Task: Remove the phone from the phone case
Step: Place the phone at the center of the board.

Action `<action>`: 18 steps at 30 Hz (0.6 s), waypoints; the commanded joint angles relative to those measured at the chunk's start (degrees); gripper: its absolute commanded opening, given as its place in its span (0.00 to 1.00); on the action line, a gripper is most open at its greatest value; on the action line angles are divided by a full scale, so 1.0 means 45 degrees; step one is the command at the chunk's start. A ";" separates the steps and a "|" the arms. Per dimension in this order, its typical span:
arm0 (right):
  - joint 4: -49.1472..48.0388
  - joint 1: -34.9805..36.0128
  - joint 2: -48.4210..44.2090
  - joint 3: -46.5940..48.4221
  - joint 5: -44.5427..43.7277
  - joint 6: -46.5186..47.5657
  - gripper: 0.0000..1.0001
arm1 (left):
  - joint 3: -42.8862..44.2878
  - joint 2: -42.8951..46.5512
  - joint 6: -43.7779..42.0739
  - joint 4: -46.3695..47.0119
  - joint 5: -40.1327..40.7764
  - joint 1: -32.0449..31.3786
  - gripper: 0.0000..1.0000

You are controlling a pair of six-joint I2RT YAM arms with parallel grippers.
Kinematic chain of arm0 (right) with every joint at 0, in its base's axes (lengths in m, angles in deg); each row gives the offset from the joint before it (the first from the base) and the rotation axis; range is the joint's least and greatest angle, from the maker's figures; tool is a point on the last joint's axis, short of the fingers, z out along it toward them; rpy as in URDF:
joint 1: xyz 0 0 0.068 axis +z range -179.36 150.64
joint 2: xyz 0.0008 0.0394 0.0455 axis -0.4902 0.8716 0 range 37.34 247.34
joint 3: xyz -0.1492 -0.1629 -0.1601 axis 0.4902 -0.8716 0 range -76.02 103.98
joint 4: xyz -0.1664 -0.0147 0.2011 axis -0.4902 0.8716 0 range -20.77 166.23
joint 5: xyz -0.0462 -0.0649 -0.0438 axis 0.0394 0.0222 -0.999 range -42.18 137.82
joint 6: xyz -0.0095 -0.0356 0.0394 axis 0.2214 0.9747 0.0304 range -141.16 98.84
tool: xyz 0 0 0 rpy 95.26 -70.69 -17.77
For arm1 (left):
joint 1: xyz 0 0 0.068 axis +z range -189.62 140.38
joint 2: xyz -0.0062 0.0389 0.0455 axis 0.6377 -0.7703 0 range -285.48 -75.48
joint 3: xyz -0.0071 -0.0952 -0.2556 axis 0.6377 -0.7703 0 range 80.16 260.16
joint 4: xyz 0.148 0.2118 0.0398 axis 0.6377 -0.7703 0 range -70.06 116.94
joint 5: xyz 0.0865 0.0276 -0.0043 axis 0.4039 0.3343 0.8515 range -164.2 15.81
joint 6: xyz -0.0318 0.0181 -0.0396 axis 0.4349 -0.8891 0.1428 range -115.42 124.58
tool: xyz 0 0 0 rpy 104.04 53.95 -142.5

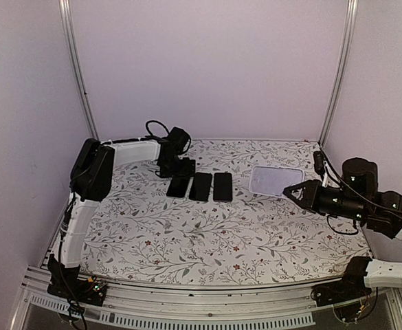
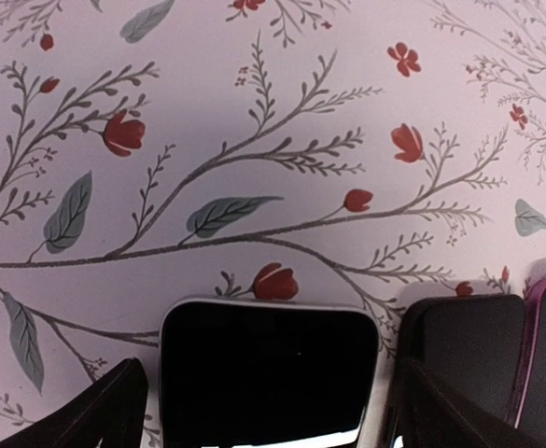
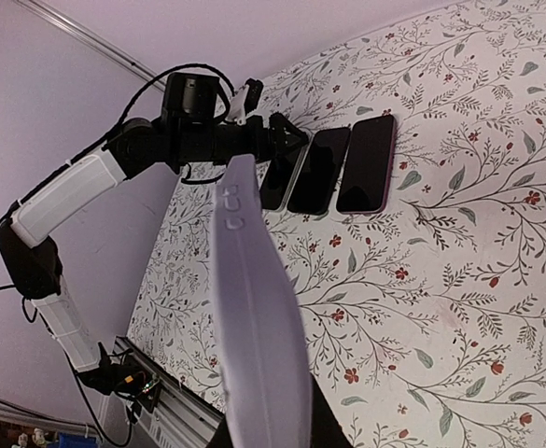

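Three black phones lie side by side on the floral table. My left gripper [image 1: 181, 167] hangs open over the far end of the leftmost phone [image 1: 179, 186]. In the left wrist view that phone [image 2: 268, 345], with a silvery rim, lies flat between the spread fingers [image 2: 105, 411] of the left gripper [image 2: 271, 401], neither finger touching it. The clear, pale lavender phone case [image 1: 276, 180] is held up at its near right corner by my right gripper [image 1: 293, 191], which is shut on it. The case looks empty. Edge-on, the case [image 3: 254, 308] runs up the middle of the right wrist view and hides the fingers.
The middle phone [image 1: 201, 185] and the right phone [image 1: 222, 185], the latter with a purple rim [image 2: 534, 345], lie close beside the leftmost one. Pale walls and metal posts [image 1: 77, 69] enclose the table. An aluminium rail [image 1: 207, 299] runs along the near edge.
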 commanded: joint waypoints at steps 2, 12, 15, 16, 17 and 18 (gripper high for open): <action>-0.0160 -0.0030 0.0380 0.0751 -0.0104 0.0169 0.04 | -0.0715 0.1811 -0.0383 0.0313 -0.0181 0.0193 0.95; -0.0414 -0.0034 0.1818 0.1739 0.1040 0.2017 0.07 | -0.4852 0.6532 -0.1214 0.2334 -0.2029 0.0096 0.95; -0.0375 -0.0034 0.2508 0.2018 0.2238 0.2820 0.07 | -0.6653 0.8235 -0.1778 0.3396 -0.3045 -0.0021 0.94; -0.0352 -0.0042 0.2689 0.2105 0.2589 0.2996 0.07 | -0.7140 0.8808 -0.2012 0.3708 -0.3236 -0.0104 0.94; -0.0306 -0.0036 0.3011 0.2186 0.2796 0.3196 0.08 | -0.7643 0.9316 -0.2280 0.4011 -0.3435 -0.0185 0.94; -0.0271 -0.0042 0.3196 0.2279 0.3237 0.3426 0.08 | -0.8033 0.9841 -0.2573 0.4239 -0.3665 -0.0280 0.94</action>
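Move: Low over the far part of the white-rimmed phone, the left hand's open fingers straddle it, its middle about 4 cm back and 1 cm below. The black phone lies some 9 cm right and 4 cm back, the pink-edged one about 18 cm right and 4 cm back. The right hand holds the clear case high, the pink-edged phone some 26 cm ahead, 16 cm left and 22 cm below; the black phone is 9 cm left of that one. Backing off its placed phone with fingers already wide, the left hand soon climbs steeply, about 18 cm up and 8 cm back, its fingertips swinging up and forward as it rolls left side down and turns a little clockwise. The right hand keeps its pinch on the clear case and carries it some 4 cm left, towards the row of phones, turning about 10 degrees counter-clockwise. ##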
